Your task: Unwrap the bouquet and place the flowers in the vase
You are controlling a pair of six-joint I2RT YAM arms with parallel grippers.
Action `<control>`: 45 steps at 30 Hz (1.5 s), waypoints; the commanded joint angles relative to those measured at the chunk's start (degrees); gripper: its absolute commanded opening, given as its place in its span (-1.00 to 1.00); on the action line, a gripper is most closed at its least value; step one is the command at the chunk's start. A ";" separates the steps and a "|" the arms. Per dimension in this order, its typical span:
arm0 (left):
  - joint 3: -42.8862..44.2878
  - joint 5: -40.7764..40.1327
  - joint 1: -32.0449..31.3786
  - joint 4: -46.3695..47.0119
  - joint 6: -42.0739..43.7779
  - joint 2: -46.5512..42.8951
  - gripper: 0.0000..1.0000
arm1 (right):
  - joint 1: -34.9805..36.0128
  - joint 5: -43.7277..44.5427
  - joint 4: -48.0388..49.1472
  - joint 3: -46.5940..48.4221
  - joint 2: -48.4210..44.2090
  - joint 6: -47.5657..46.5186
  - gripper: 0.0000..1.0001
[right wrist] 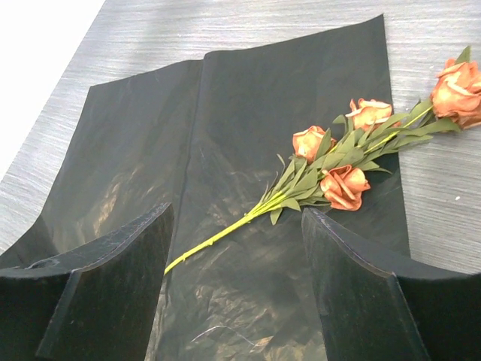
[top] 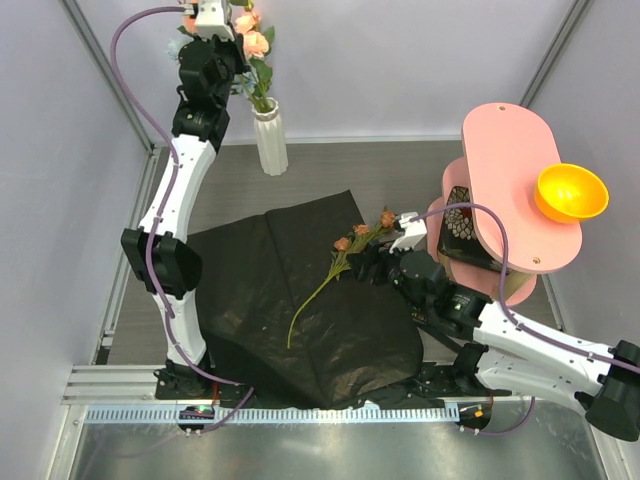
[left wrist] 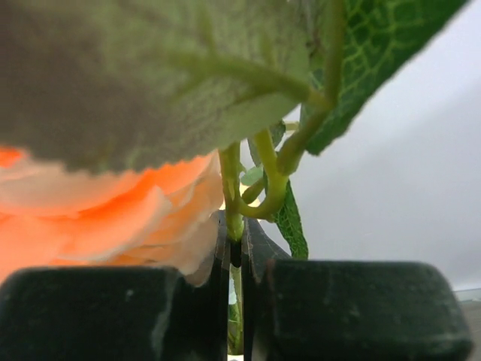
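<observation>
The white ribbed vase (top: 271, 140) stands at the back of the table with pink and peach flowers (top: 250, 32) rising out of it. High above it, my left gripper (top: 228, 18) (left wrist: 239, 242) is shut on a thin green stem (left wrist: 231, 188), with a peach rose (left wrist: 113, 218) and a leaf close against the camera. The bouquet's black wrapping paper (top: 300, 310) (right wrist: 225, 98) lies spread flat. A sprig of rust flowers (top: 352, 243) (right wrist: 342, 184) lies across it. My right gripper (top: 366, 264) (right wrist: 237, 218) hovers open just near the sprig's stem, holding nothing.
A pink two-tier stand (top: 510, 150) occupies the right side, with an orange bowl (top: 571, 192) on its top shelf and a patterned item (top: 460, 228) on the lower one. Enclosure posts (top: 110, 90) and walls close in the back and sides.
</observation>
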 commanded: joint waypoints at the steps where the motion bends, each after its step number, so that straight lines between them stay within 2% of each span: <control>1: 0.75 -0.59 -0.01 -0.15 -0.30 0.80 -0.76 | 0.03 -1.71 3.59 2.19 1.96 2.90 0.49; 2: 0.40 -0.76 -0.01 -0.77 -0.57 0.89 -0.66 | 0.03 -1.89 3.16 2.54 2.58 3.60 0.49; 3: -0.04 -1.03 -0.01 -1.21 -0.57 1.07 -0.43 | 0.03 -2.32 2.54 3.67 3.45 4.31 0.48; 5: -0.75 -1.20 -0.01 -4.00 -1.00 0.90 -0.12 | 0.03 -3.73 0.43 5.08 6.26 6.67 0.47; 6: -2.05 -1.38 -0.01 -4.72 -1.79 0.63 0.32 | 0.03 -4.43 0.43 6.40 7.14 7.47 0.46; 7: -2.50 -1.12 -0.01 -5.51 -2.15 0.37 0.48 | 0.03 -5.22 -2.18 7.10 9.15 8.61 0.46; 11: -4.26 1.07 -0.10 -14.01 -5.74 -1.56 0.63 | 0.03 -6.11 -4.58 9.57 13.47 16.06 0.46; 13: -7.24 3.54 -0.28 -16.32 -8.82 -3.14 0.79 | 0.03 -5.41 -6.68 10.18 15.58 19.41 0.46; 14: -8.82 3.98 -0.36 -17.89 -10.22 -5.50 0.94 | 0.12 -4.10 -7.82 11.32 18.03 21.43 0.46; 15: -12.49 4.50 -0.37 -18.52 -11.54 -6.91 0.99 | -0.06 -3.82 -8.96 12.03 19.36 24.76 0.45; 20: -26.83 9.16 -0.45 -19.50 -23.84 -18.68 1.00 | -0.14 -6.62 -13.11 15.72 28.40 32.51 0.43; 26: -49.12 19.24 -0.54 -14.23 -32.02 -37.40 1.00 | -0.06 -10.76 -8.89 16.51 35.71 41.48 0.22; 31: -64.36 26.91 -1.33 -11.67 -34.84 -52.06 1.00 | 0.56 -10.59 -8.10 16.87 40.98 50.52 0.08; 32: -69.34 29.71 -1.42 -11.67 -35.19 -53.93 1.00 | 0.73 -10.50 -7.84 16.78 41.51 51.59 0.07; 34: -74.03 32.27 -2.12 -10.89 -34.59 -59.97 1.00 | 0.73 -10.93 -5.56 16.61 43.61 52.47 0.04; 37: -84.05 30.70 -4.67 -9.22 -34.40 -67.55 0.99 | 0.82 -12.52 -1.86 17.39 46.95 53.53 -0.02; 38: -87.81 30.61 -5.02 -8.86 -34.67 -72.36 1.00 | 0.82 -12.70 -1.60 17.83 47.66 53.71 -0.11; 43: -92.07 30.17 -5.11 -11.40 -36.60 -80.22 0.99 | 1.61 -10.86 -1.77 19.24 50.30 55.11 -0.25; 45: -92.07 30.79 -5.11 -12.37 -36.78 -80.49 1.00 | 1.61 -9.80 -1.86 19.15 50.75 55.29 -0.52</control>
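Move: My left hand still holds a flower stem high over the vase, whose middle is about 5 cm ahead, 5 cm right and some 38 cm below. Blooms already in the vase crowd roughly 3 cm ahead and 5 cm right of it. For my right hand, the last orange flower's stem lies about 12 cm left, 1 cm ahead and 19 cm down. Its blossoms are 12 cm ahead and 3 cm left of that hand, 18 cm below. I open my left hand to let go of the flower in the vase, drop it nearly 20 cm, then draw it back about 37 cm over the wrapping paper, tipping the fingers down. Meanwhile my right hand sinks some 18 cm and goes 12 cm left to the orange flower, tipping steeply down and half closing its fingers around the stem just below the leaves. ##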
